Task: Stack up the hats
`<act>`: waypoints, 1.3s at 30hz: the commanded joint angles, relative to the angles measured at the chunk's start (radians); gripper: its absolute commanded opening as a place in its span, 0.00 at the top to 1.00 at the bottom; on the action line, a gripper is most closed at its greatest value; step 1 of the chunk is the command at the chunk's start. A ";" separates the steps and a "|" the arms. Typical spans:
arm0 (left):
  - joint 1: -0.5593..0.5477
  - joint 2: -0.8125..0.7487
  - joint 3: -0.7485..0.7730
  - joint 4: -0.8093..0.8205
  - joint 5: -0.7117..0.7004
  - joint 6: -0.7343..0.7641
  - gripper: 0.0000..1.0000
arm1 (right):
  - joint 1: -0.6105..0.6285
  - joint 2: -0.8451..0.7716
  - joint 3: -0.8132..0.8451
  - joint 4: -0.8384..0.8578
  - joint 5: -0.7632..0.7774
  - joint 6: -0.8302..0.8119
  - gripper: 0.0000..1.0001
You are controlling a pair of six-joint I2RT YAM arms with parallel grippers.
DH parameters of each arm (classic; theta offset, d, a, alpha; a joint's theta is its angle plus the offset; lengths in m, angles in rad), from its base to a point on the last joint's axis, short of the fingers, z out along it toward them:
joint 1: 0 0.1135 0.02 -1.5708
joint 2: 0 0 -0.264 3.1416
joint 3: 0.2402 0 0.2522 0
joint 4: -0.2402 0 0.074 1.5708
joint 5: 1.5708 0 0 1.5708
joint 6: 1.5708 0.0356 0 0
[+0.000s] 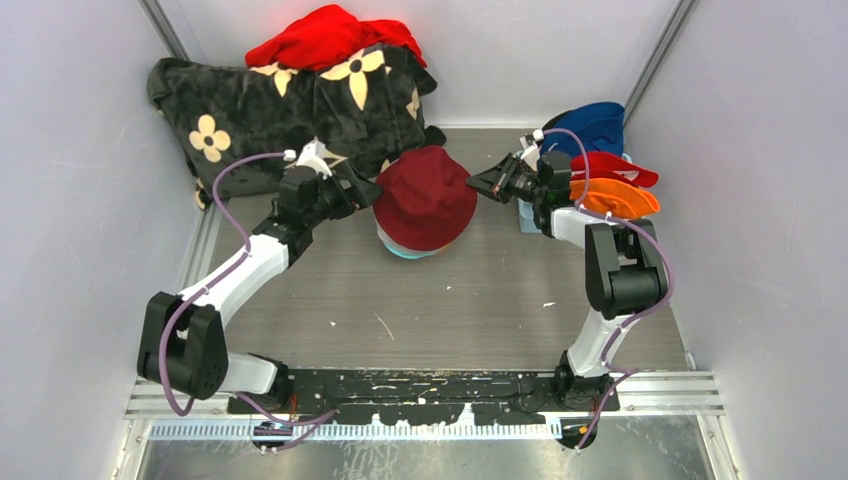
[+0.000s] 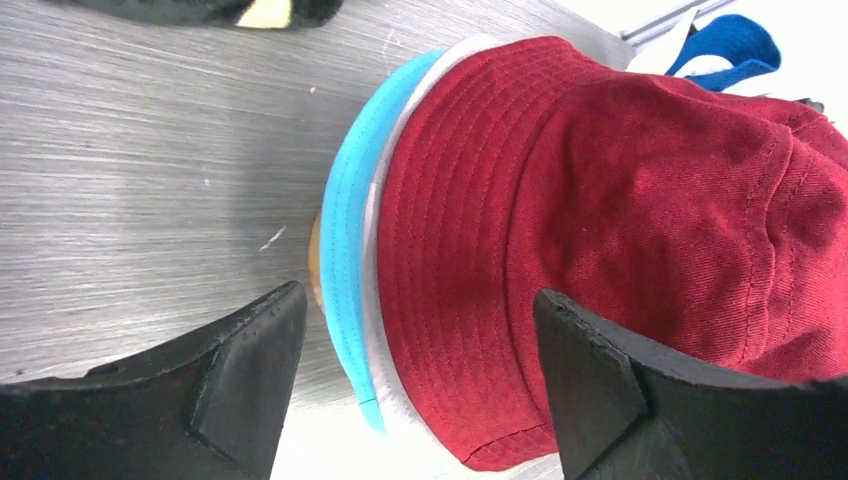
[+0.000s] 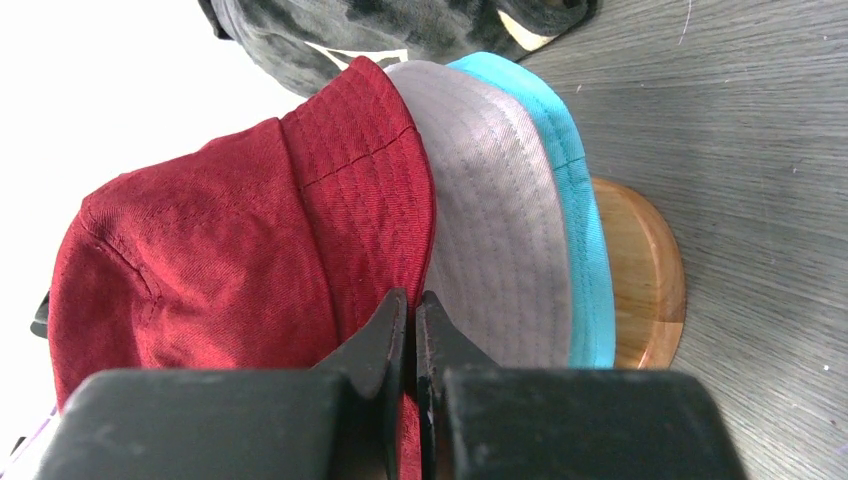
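Observation:
A maroon hat point(image 1: 425, 195) tops a stack over a grey hat point(image 3: 490, 200) and a teal hat point(image 3: 580, 200), all on a round wooden stand point(image 3: 645, 270) mid-table. My right gripper point(image 3: 412, 300) is at the stack's right side, shut on the maroon hat's point(image 3: 220, 230) brim. On the stack's left, my left gripper point(image 2: 418, 300) stands open, its fingers straddling the maroon point(image 2: 620, 200), grey point(image 2: 375, 300) and teal point(image 2: 350, 220) brims without pinching them. Royal blue point(image 1: 590, 125), red point(image 1: 610, 165) and orange point(image 1: 615, 200) hats lie piled at the right wall, behind my right gripper point(image 1: 475, 185).
A black blanket with cream flower marks point(image 1: 290, 105) lies at the back left, close behind my left gripper point(image 1: 368, 190). A bright red cloth heap point(image 1: 330, 35) sits on top of it. Grey walls close in both sides.

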 commanded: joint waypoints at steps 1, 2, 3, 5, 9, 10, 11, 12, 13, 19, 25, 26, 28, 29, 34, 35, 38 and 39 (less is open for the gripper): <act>0.031 0.011 -0.013 0.158 0.107 -0.092 0.18 | 0.003 -0.057 0.003 0.026 0.003 -0.034 0.99; 0.036 0.011 -0.018 0.164 0.112 -0.097 0.18 | 0.003 -0.057 0.000 0.028 0.003 -0.035 0.99; 0.040 0.009 -0.027 0.172 0.116 -0.102 0.19 | 0.003 -0.056 -0.001 0.028 0.003 -0.036 0.99; 0.046 0.001 -0.054 0.198 0.124 -0.117 0.21 | 0.002 -0.053 -0.002 0.028 -0.001 -0.039 0.99; 0.069 0.019 -0.082 0.250 0.166 -0.161 0.22 | 0.003 -0.047 0.001 0.033 -0.003 -0.035 0.99; 0.076 0.029 -0.086 0.260 0.181 -0.171 0.22 | 0.003 -0.046 0.000 0.036 -0.003 -0.032 0.99; 0.080 0.039 -0.091 0.273 0.196 -0.181 0.23 | 0.003 -0.046 0.000 0.040 -0.004 -0.031 0.99; 0.085 0.049 -0.099 0.291 0.208 -0.192 0.23 | 0.003 -0.045 0.001 0.041 -0.006 -0.030 0.99; 0.088 0.059 -0.109 0.320 0.220 -0.207 0.23 | 0.003 -0.046 0.001 0.041 -0.006 -0.030 0.99; 0.093 0.132 -0.135 0.498 0.297 -0.269 0.27 | 0.002 -0.046 -0.004 0.047 -0.009 -0.030 0.99; 0.095 0.240 -0.175 0.760 0.363 -0.357 0.36 | 0.003 -0.044 -0.002 0.055 -0.014 -0.025 0.99; 0.096 0.258 -0.179 0.809 0.371 -0.374 0.41 | 0.003 -0.043 -0.002 0.057 -0.018 -0.023 0.99; 0.097 0.289 -0.184 0.887 0.391 -0.404 0.53 | 0.003 -0.045 -0.005 0.059 -0.018 -0.023 0.99; 0.098 0.303 -0.185 0.920 0.399 -0.417 0.60 | 0.003 -0.045 -0.004 0.060 -0.018 -0.022 0.99; 0.112 0.362 -0.199 1.056 0.420 -0.489 0.99 | 0.003 -0.045 -0.002 0.059 -0.019 -0.023 0.99; 0.117 0.369 -0.203 1.076 0.420 -0.502 1.00 | 0.003 -0.045 -0.002 0.059 -0.021 -0.023 0.99; 0.128 0.375 -0.218 1.094 0.415 -0.521 1.00 | 0.003 -0.041 0.000 0.056 -0.021 -0.024 0.99; 0.131 0.373 -0.223 1.082 0.408 -0.520 1.00 | 0.003 -0.040 -0.001 0.055 -0.019 -0.026 0.99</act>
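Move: Around the maroon hat's left brim edge, the open left hand has its target about 2 cm ahead, 3 cm to its right and 3 cm below. The maroon hat's middle is some 11 cm to this hand's right, level with it fore and aft and in height. The grey hat and then the blue hat sit beneath it, about 1 and 2 cm nearer the base, roughly 3 and 5 cm below the hand. From the right hand, the brim's left edge lies some 17 cm left and 2 cm back. Sinking about 3 cm while easing a couple of centimetres to the right and forward, the left hand comes in on the maroon hat's left brim, rolling some 30 degrees so its left side dips and yawing slightly clockwise. Its wide-open fingers narrow slowly, then snap shut late to pinch the brim edge. The right hand stays put, still pinching the opposite side of the brim. ##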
